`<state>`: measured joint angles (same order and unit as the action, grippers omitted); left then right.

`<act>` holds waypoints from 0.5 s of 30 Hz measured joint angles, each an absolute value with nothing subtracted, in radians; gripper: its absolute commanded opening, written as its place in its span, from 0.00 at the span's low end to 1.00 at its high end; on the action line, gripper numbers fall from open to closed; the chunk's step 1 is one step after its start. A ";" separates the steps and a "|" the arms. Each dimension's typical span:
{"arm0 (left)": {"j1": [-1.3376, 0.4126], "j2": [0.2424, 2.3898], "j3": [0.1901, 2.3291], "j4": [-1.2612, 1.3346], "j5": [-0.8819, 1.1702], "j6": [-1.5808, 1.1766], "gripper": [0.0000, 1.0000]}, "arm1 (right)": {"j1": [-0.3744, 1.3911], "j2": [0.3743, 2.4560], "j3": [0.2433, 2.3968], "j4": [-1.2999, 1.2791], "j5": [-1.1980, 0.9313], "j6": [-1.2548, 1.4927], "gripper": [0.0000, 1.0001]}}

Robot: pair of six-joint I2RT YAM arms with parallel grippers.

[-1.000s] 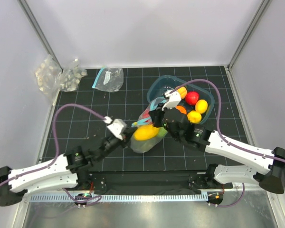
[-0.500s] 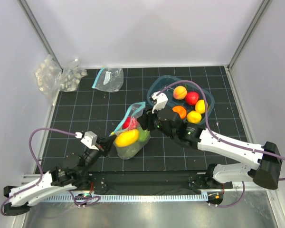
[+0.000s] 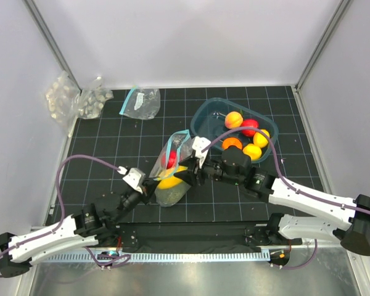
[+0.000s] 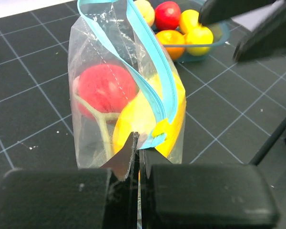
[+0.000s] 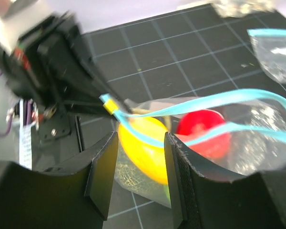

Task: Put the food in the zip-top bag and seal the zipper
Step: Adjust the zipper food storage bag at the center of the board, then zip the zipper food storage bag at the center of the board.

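The zip-top bag [image 3: 172,169] stands on the black mat and holds food: a red ball [image 4: 105,88], a yellow lemon [image 4: 143,114] and a netted dull-green fruit [image 5: 128,177] underneath. Its teal zipper [image 4: 152,62] gapes open along the mouth, with a yellow slider [image 4: 159,129] at the near end. My left gripper [image 4: 139,149] is shut on the bag's corner just by that slider. My right gripper [image 5: 140,164] is open close over the bag's lemon end, its fingers [image 5: 102,176] apart and holding nothing. The zipper [image 5: 205,102] runs past just beyond them.
A teal bin [image 3: 203,114] right of the bag holds more fruits, orange [image 3: 234,118], red [image 3: 250,126] and yellow [image 3: 261,137]. Another clear bag with a teal strip [image 3: 142,102] lies at the back. Packs of white lumps [image 3: 74,98] sit in the back left corner.
My right gripper has let go of the bag's mouth, opened, and slid toward the slider end. The left arm dragged the bag to the left, still pinching its corner.
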<state>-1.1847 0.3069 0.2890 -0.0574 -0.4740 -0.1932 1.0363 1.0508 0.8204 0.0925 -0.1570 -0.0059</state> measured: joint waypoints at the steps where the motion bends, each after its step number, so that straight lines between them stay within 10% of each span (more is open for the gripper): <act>1: -1.185 0.296 0.289 -0.057 -0.467 -0.192 0.00 | 1.037 1.058 0.820 0.090 -0.191 -0.033 0.51; 15: -1.185 0.256 0.278 -0.025 -0.361 -0.157 0.00 | 1.143 1.133 0.812 0.089 -0.290 -0.492 0.49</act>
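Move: The right hand, half open, goes for the zipper end that the left fingers already pinch: it lies about 7 cm to the right hand's left, 1 cm nearer the base and 7 cm below; from the left hand it sits right at the fingertips, 1 cm out and 1 cm right. From the right hand, the yellow fruit in the bag is some 2 cm ahead, 3 cm left and 12 cm below; the red fruit is roughly 7 cm ahead, 4 cm left and 13 cm below. Back towards its base, down and to the left, about 5 cm in all, the right hand closes in on the pinched zipper end, swinging its fingers counter-clockwise to point straight left, tipping them down and rolling the wrist over 20-odd degrees; they stay half open. The left hand keeps its pinch, rising about 2 cm, then sinking slightly while easing back and turning a little clockwise. ##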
